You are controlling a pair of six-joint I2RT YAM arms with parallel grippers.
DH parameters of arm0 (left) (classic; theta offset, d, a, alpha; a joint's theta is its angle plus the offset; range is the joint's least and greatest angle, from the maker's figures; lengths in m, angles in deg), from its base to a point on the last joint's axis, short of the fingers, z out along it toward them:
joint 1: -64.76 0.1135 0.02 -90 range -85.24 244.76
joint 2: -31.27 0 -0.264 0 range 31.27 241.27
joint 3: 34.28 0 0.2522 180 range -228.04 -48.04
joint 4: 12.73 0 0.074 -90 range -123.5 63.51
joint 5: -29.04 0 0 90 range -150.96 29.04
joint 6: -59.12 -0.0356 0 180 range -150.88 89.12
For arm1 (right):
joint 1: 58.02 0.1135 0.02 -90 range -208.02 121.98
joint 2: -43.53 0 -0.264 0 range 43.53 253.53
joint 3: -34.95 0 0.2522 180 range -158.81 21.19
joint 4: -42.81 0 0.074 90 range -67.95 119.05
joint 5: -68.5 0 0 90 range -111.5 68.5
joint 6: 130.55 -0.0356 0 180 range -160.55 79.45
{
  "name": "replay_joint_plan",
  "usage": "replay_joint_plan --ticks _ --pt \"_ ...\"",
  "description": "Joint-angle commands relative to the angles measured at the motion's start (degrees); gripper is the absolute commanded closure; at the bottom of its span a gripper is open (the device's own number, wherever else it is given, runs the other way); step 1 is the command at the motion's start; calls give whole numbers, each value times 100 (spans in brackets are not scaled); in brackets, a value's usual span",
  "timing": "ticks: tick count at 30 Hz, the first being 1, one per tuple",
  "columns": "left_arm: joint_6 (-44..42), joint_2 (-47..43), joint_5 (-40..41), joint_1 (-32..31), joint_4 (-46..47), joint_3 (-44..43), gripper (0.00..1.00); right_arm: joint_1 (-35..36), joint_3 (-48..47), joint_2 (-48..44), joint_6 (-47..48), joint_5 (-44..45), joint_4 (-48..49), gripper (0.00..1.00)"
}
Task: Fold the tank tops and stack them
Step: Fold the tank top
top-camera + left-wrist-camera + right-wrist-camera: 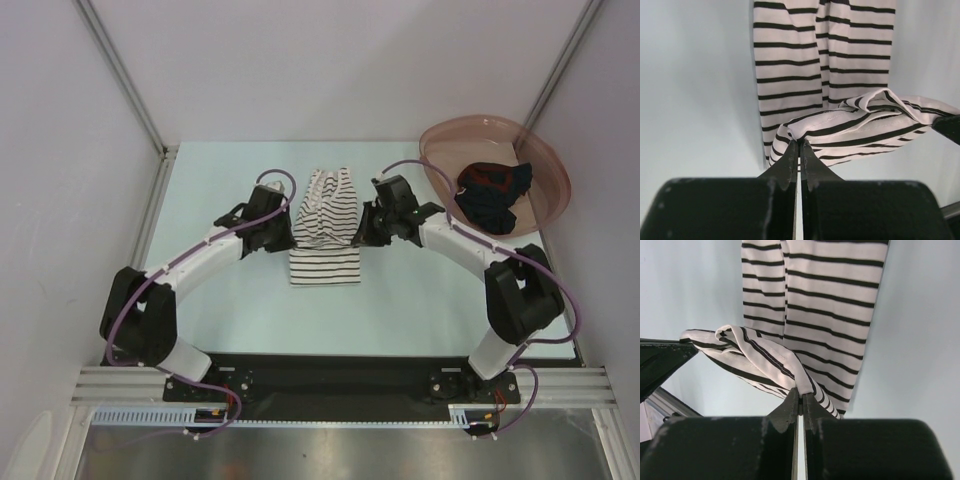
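The white tank top with thin black stripes (325, 225) lies mid-table, its near part lifted and bunched between both arms. My left gripper (283, 232) is shut on its left edge; in the left wrist view the cloth (840, 75) hangs from the pinched jaws of that gripper (800, 145). My right gripper (366, 228) is shut on the right edge, and its wrist view shows a rolled hem (790, 367) caught at the gripper (802, 392). The dark tank top with red parts (493, 195) lies crumpled in the pink basin (550, 165).
The basin sits at the table's far right corner, close to my right arm's elbow. White walls and metal frame posts (120, 70) enclose the table on three sides. A black rail (330, 375) with both arm bases runs along the near edge.
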Motion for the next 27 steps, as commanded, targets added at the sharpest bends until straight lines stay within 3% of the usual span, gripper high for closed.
replay_joint_plan --ticks 1,13,18,19,21,22,24,25,26,27 --pt "-185 219 -122 175 304 -329 100 -93 -480 224 271 -138 144 94" --pt "-300 1160 -166 298 612 -821 100 -435 -928 1225 404 -243 451 94" --pt "-273 1546 -95 360 858 -848 98 -558 -981 1683 447 -366 864 80" --pt "-299 1599 -130 351 954 -822 91 -585 -973 1736 439 -384 908 78" --pt "-300 1626 -26 351 1007 -751 69 -629 -911 1789 439 -393 1005 65" --pt "-308 1582 -17 351 1130 -594 45 -637 -850 1737 447 -358 1040 59" --pt "-265 1311 273 360 1253 -400 29 -646 -517 1413 456 -227 1259 33" --pt "-256 1205 334 360 1350 -217 15 -638 -402 1289 456 -182 1338 27" --pt "-247 987 474 360 1368 -145 9 -646 -175 1158 474 -139 1452 19" --pt "-247 897 519 360 1368 -101 6 -646 -77 869 483 -103 1488 19"
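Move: Each gripper already pinches one corner of the tank top's hem. The left corner's laying spot is about 5 cm ahead of the left hand and 6 cm below it. The shoulder end lies some 18 cm ahead and 8 cm right, and the near fold 7 cm back and 7 cm right. From the right hand, the right corner's spot is roughly 6 cm ahead, 1 cm right and 7 cm below; the basket stands about 16 cm ahead and 30 cm right. Carry the hem on over the tank top towards its shoulder end with both grippers together, the left about 5 cm forward and the right some 6 to 7 cm, sinking by about as much and more steeply towards the end. Hold the wrists nearly unturned. Once low over the cloth, spread both pairs of fingers wide to let go of the hem corners. ##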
